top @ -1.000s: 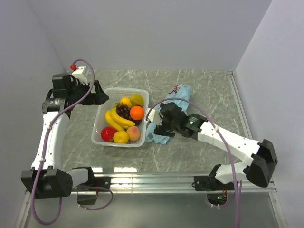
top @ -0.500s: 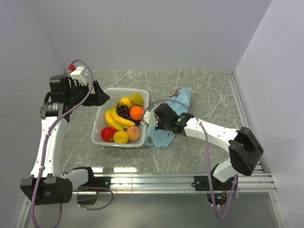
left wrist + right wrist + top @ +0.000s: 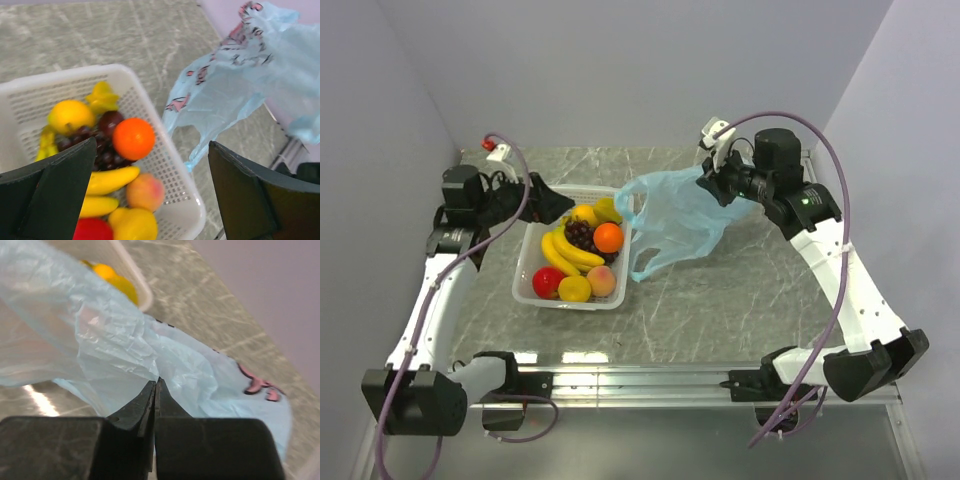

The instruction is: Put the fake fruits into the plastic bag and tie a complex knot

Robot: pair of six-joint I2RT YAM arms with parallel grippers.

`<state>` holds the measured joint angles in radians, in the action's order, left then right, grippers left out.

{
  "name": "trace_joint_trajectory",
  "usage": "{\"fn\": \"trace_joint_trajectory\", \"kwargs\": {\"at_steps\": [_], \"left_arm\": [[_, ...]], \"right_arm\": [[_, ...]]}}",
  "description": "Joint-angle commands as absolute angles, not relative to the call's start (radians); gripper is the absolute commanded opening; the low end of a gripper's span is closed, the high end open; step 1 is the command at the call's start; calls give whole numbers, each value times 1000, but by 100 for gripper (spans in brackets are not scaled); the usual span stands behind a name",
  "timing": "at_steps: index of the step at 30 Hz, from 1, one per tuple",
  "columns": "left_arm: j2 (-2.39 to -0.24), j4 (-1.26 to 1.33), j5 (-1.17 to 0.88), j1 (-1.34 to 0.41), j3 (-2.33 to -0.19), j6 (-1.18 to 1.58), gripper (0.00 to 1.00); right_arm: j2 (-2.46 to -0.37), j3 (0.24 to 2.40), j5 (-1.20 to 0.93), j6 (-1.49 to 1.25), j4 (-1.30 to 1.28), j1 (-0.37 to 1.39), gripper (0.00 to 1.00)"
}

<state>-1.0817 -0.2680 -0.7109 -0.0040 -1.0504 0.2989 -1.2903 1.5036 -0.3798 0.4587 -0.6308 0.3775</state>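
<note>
The fake fruits lie in a white latticed basket (image 3: pixel 527 262): bananas (image 3: pixel 570 255), grapes (image 3: pixel 580 233), an orange (image 3: pixel 608 237), a peach (image 3: pixel 601 280) and a red apple (image 3: pixel 547 282). The light-blue plastic bag (image 3: pixel 670 220) hangs in the air to the right of the basket. My right gripper (image 3: pixel 715 185) is shut on the bag's upper edge, and the wrist view shows film pinched at its tips (image 3: pixel 156 382). Over the basket's back left, my left gripper (image 3: pixel 555 205) stands open with nothing in it. Its wrist view looks down on the orange (image 3: pixel 133 138), the peach (image 3: pixel 145 191) and the bag (image 3: pixel 235 85). No knot is in view.
Grey marble tabletop (image 3: pixel 740 290) with walls at the back and on both sides. The bag's lower tip (image 3: pixel 642 272) hangs just beside the basket's right rim. A metal rail (image 3: pixel 650 378) runs along the near edge.
My right gripper shut on the bag and lifted it off the table, up and to the back right. My left gripper shifted slightly right, toward the basket.
</note>
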Motion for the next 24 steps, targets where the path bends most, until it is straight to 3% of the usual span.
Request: {"fn": "trace_joint_trajectory", "kwargs": {"at_steps": [1,10,17,24], "left_arm": [[-1124,-124,-733,-110,-1063,342,99],[-1302,-48,-663,-394,-1095,227,99],[-1384,178,-805,-491,-1049,294,99],[-1469,190,-769,-557,-1081,298,98]], "right_arm": [[-1287,1525,-639,339,-683,325,0],[-1269,1523,-842,186,-631,203,0],[-1282,1490,-940,75,-595,161,0],[-1345,1470,-1086,-76,-529,121,0]]}}
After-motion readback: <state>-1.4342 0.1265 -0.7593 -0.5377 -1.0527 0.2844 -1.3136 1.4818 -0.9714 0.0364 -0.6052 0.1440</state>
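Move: The plastic bag, hanging by one edge from the right hand's shut fingers, has its middle about 24 cm to the left hand's right, some 2 cm ahead and 8 cm lower. The fruit basket's middle lies 4 cm ahead, 1 cm left and 25 cm below the left hand, the orange 5 cm ahead, 8 cm right and 24 cm below. From the right hand the bag's middle is roughly 5 cm left, level fore and aft, and 12 cm down. Towards the bag's loose left side the open left hand sweeps about 20 cm to the right over the fruit basket, sinking some 5 cm and finally easing back a little; it turns clockwise about 30 degrees, fingers staying wide. The right hand keeps its pinch, draws back some 4 cm and swings and rolls its wrist so its fingers point more to the left. ##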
